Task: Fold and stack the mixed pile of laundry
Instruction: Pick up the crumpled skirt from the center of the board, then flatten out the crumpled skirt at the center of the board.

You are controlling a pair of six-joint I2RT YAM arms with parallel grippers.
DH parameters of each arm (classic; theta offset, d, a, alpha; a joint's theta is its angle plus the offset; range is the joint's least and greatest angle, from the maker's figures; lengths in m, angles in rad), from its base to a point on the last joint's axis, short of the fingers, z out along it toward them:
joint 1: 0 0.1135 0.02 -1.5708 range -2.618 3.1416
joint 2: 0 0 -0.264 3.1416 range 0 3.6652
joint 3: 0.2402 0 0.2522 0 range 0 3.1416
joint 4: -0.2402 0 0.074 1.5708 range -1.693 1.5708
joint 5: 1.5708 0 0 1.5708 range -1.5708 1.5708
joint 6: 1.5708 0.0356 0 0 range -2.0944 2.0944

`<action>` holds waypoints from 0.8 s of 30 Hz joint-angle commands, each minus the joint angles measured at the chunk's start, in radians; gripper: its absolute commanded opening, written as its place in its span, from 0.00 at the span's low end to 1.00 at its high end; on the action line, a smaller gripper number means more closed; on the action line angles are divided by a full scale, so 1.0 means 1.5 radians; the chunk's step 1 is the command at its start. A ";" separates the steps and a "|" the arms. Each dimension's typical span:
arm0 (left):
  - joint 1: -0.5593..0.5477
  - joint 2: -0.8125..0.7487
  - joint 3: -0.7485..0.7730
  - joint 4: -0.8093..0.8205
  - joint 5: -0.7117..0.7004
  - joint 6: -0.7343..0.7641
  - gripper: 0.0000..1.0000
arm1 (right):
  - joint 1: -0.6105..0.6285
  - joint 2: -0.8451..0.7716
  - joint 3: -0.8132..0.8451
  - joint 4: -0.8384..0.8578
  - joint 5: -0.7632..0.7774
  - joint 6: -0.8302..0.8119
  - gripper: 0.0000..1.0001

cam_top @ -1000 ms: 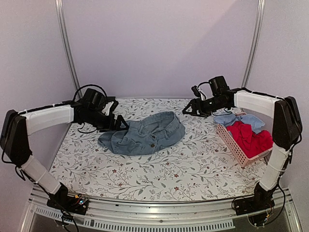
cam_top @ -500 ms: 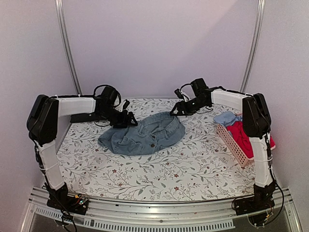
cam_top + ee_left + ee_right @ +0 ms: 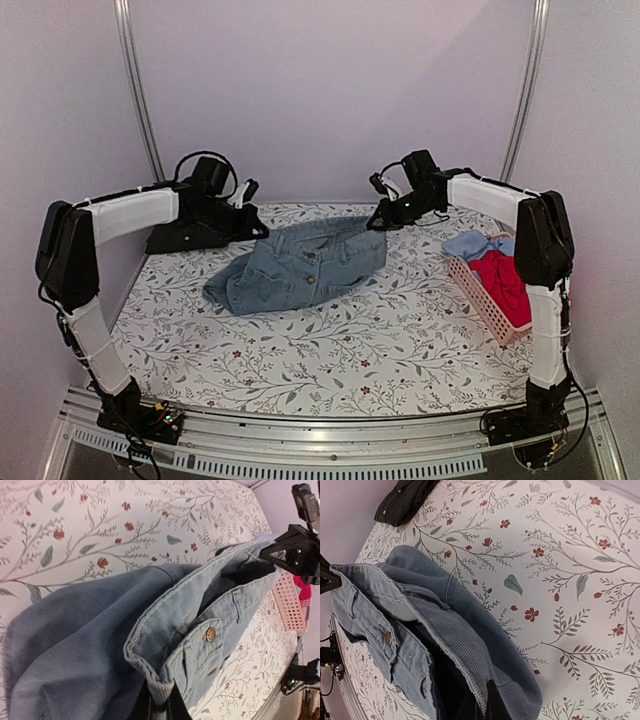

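Note:
A faded light-blue denim skirt lies mid-table, waistband toward the back and pulled taut between both grippers. My left gripper is shut on the waistband's left end; in the left wrist view its jaws pinch the ribbed hem below the brass button. My right gripper is shut on the right end, its jaws closed over the waistband of the skirt. A red garment and a pale blue one lie in the basket. A black shirt lies folded at the back left.
The pink slatted basket stands at the table's right edge, also showing in the left wrist view as the basket. The black shirt lies near the back wall. The floral tablecloth covers the table in front of the skirt.
Both grippers have shut on the skirt's waistband, which now stretches straight between them and is lifted slightly at the back. The skirt has drawn into a narrower, flatter shape.

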 commanded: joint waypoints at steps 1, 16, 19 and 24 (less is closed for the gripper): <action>0.039 -0.170 0.032 0.024 -0.038 0.042 0.00 | -0.043 -0.183 0.006 0.022 0.048 0.040 0.00; -0.008 -0.516 0.041 0.103 0.067 0.154 0.00 | 0.078 -0.498 0.042 -0.022 0.038 0.064 0.00; -0.012 -0.559 0.041 0.102 0.084 0.123 0.00 | 0.117 -0.547 0.052 -0.047 0.056 0.086 0.00; -0.012 -0.522 0.072 0.066 0.019 0.101 0.00 | 0.116 -0.512 0.144 -0.119 0.116 0.127 0.02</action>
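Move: Both hands already hold the skirt's waistband, low over the board: the skirt's middle lies about 8 cm back, 9 cm right and 4 cm below the left hand, and some 10 cm back, 18 cm left and 4 cm below the right. The folded black garment is roughly 20 cm left of the left hand, 4 cm farther out and 5 cm lower. The laundry basket sits about 33 cm right of the right hand and 11 cm back, nearly level in height. Both hands keep pinching the skirt's waistband ends, lift some 40 cm and draw back 20, wrists tipping up. ##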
